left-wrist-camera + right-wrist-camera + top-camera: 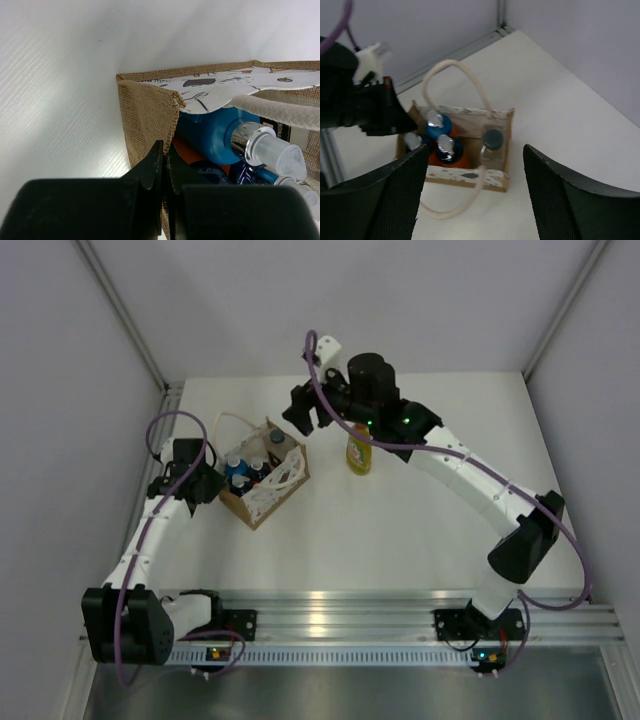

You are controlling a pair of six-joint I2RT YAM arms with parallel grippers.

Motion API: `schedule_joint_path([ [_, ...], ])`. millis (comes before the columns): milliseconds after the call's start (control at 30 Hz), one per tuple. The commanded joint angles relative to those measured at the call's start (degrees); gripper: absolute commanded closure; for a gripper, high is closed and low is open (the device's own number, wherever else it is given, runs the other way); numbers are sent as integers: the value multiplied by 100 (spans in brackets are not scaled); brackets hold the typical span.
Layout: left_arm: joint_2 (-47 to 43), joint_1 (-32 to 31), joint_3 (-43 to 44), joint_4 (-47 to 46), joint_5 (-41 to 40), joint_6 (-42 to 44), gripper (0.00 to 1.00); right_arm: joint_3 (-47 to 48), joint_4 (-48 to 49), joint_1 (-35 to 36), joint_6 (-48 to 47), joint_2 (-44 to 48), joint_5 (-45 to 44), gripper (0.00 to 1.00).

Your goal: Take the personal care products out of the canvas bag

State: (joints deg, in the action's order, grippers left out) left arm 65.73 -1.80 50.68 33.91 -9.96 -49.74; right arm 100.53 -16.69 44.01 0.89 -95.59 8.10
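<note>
The tan canvas bag [243, 506] stands at the table's left, its white cord handles [451, 67] flopped outward. Inside it are orange-and-blue bottles [447, 149] with pale caps [272, 152] and a flat whitish bottle with a dark round cap [493, 138]. A yellow bottle [359, 453] stands upright on the table right of the bag, beside the right arm. My left gripper [167, 150] is shut on the bag's burlap rim [150, 107] at its left corner. My right gripper [476, 152] hangs open above the bag with nothing between its fingers [570, 195].
Grey walls enclose the white table [430, 520] on three sides, and a metal rail [400, 615] runs along the near edge. The left arm's wrist [365, 112] sits right beside the bag's left end in the right wrist view.
</note>
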Motion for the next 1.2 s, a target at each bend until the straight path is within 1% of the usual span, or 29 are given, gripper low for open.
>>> schedule_joint_path([
  [0, -87, 31, 109, 353, -164, 227, 100, 633, -774, 642, -536, -486, 737, 27],
  [100, -70, 31, 127, 379, -165, 298, 100, 941, -976, 959, -703, -846, 413, 30],
  [167, -70, 31, 136, 379, -156, 350, 100, 1109, -994, 1004, -643, -1092, 298, 32],
  [300, -61, 31, 127, 388, -86, 386, 100, 1372, -1003, 1040, -598, -1514, 315, 34],
  [433, -17, 31, 118, 388, -7, 377, 100, 1846, -1187, 1040, -642, -2014, 306, 36],
  [533, 27, 31, 127, 379, 55, 368, 100, 1970, -1232, 1048, -677, -2270, 368, 37],
  [600, 36, 31, 136, 388, 55, 377, 100, 2032, -1232, 1040, -677, -2376, 350, 37],
  [700, 97, 31, 197, 388, 64, 456, 100, 2189, -1223, 1040, -730, -2595, 280, 42],
  [800, 124, 31, 250, 388, 99, 509, 100, 2339, -1232, 1040, -827, -2736, 219, 45],
  [1000, 133, 31, 311, 388, 125, 535, 100, 2436, -1232, 1013, -880, -2938, 341, 51],
  [1067, 141, 31, 320, 388, 134, 544, 100, 2454, -1223, 1013, -871, -2991, 377, 56],
  [1167, 159, 31, 320, 388, 152, 535, 100, 2480, -1223, 1013, -853, -3079, 394, 58],
])
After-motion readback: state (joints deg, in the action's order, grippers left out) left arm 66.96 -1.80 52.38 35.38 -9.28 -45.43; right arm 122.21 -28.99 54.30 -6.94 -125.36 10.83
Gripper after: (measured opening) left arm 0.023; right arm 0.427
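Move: The middle dark-blue pump bottle lies about 14 cm left of my right hand, 3 cm back and some 26 cm below, standing in the canvas bag. Its light-blue neighbour is 6 cm farther left and 2 cm farther out than it, the grey-capped clear bottle 5 cm right of it and 8 cm farther out. The orange bottle I set down stands 12 cm right of my hand and 8 cm ahead. From my left hand the middle pump bottle is about 10 cm right, 2 cm ahead and slightly below. I swing my right hand left and back over the bag, then sink about 16 cm to the middle dark-blue pump bottle, creeping left and slightly forward as I drop and slowing near its pump. My fingers tip down and turn counter-clockwise, narrowing from wide to about half open astride the pump head. My left hand stays put, still pinching the bag's rim. ##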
